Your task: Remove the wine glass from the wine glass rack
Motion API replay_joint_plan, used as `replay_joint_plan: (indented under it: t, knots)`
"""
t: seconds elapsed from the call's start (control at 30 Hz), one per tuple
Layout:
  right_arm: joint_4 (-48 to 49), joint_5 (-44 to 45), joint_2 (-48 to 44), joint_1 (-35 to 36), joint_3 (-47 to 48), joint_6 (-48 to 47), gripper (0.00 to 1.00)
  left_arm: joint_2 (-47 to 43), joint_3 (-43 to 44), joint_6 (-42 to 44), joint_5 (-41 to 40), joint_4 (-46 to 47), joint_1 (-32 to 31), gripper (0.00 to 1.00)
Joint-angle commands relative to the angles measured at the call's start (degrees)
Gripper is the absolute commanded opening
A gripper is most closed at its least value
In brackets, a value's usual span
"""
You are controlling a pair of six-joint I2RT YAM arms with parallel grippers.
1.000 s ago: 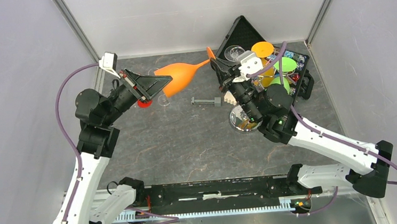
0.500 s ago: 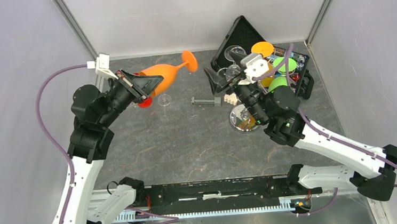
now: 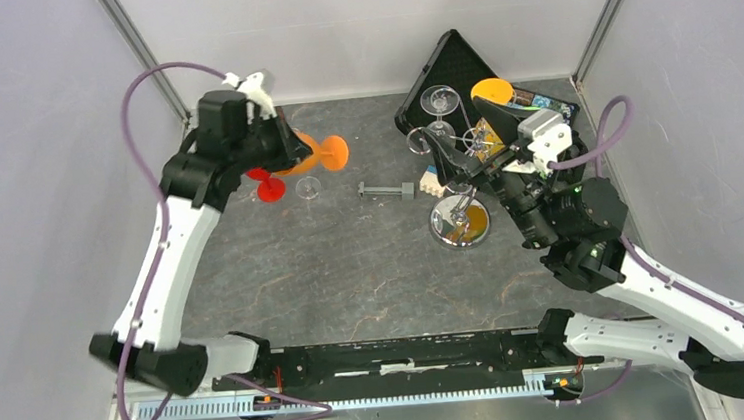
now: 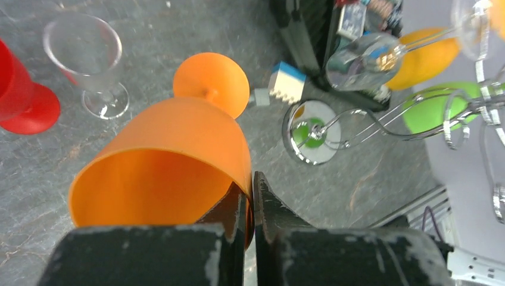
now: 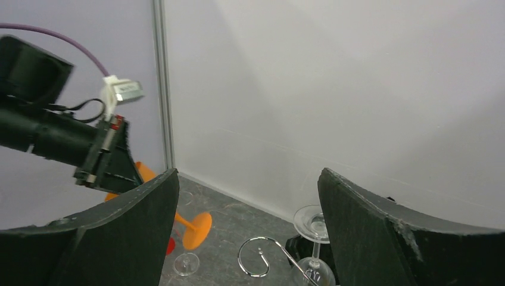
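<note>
My left gripper (image 3: 281, 149) is shut on the rim of an orange wine glass (image 3: 311, 154) and holds it tilted above the table's far left, foot pointing right. In the left wrist view the fingers (image 4: 265, 205) pinch the orange bowl's wall (image 4: 172, 149). The silver wire rack (image 3: 460, 221) stands right of centre, with scroll arms (image 4: 417, 119) and mirrored base (image 4: 311, 132). A clear glass (image 3: 439, 98) and an orange one (image 3: 491, 90) hang on it. My right gripper (image 3: 465, 144) is open and empty over the rack's arms; one curl (image 5: 259, 256) and the clear glass (image 5: 312, 223) show between its fingers.
A red glass (image 3: 268, 189) and a small clear glass (image 3: 308, 187) stand below the left gripper. A grey bolt-like part (image 3: 386, 190) and a toy brick (image 3: 431, 179) lie mid-table. A black case (image 3: 457, 63) stands behind the rack. Walls close in on three sides.
The left arm has carried the orange glass away from the rack to the far left. The right gripper has drawn back to the right, uncovering the rack.
</note>
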Motion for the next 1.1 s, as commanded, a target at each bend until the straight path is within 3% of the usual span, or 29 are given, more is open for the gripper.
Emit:
replay_joint_plan:
  t: [0.0, 0.23, 0.5, 0.9, 1.07]
  knots:
    - [-1.66, 1.29, -3.01, 0.25, -1.32, 0.18, 0.90, 8.25, 9.38, 7.03, -2.80, -6.82, -3.85, 0.02]
    - [-5.53, 3.12, -6.66, 0.25, -1.93, 0.23, 0.90, 24.89, 24.84, 7.44, -16.07, -14.14, -7.69, 0.02]
    - [-14.02, 6.83, -11.27, 0.25, -1.75, 0.01, 0.90, 43.98, 41.90, 8.38, -17.48, -22.85, -8.55, 0.02]
    - [-22.39, 13.74, -17.58, 0.21, -0.39, -0.28, 0.90, 51.84, 42.71, 8.35, -17.54, -23.77, -9.40, 0.02]
    - [-36.64, 20.97, -14.49, 0.26, 8.08, 0.36, 0.92, 53.61, 42.63, 8.94, -18.83, -23.73, -9.74, 0.07]
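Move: The left hand holds the orange glass by its rim. The bare spot it heads for is about 12 cm ahead, 4 cm right and some 34 cm below. The standing clear glass is 8 cm left of that spot, the red one 17 cm left, and the grey bolt 10 cm right and 2 cm nearer. From the empty right hand the green glass hangs about 8 cm ahead, 17 cm right and 22 cm lower; the yellow one is about 15 cm ahead and 11 cm right. Still pinching the orange glass by the bowl's wall, the left hand goes down some 17 cm while reaching forward and a little right, into the gap between the clear glass and the grey bolt. Its wrist turns nearly 40 degrees, bringing the fingers steeply downward, and the descent eases off at the end. The open right hand moves about 11 cm right, towards the green glass. ##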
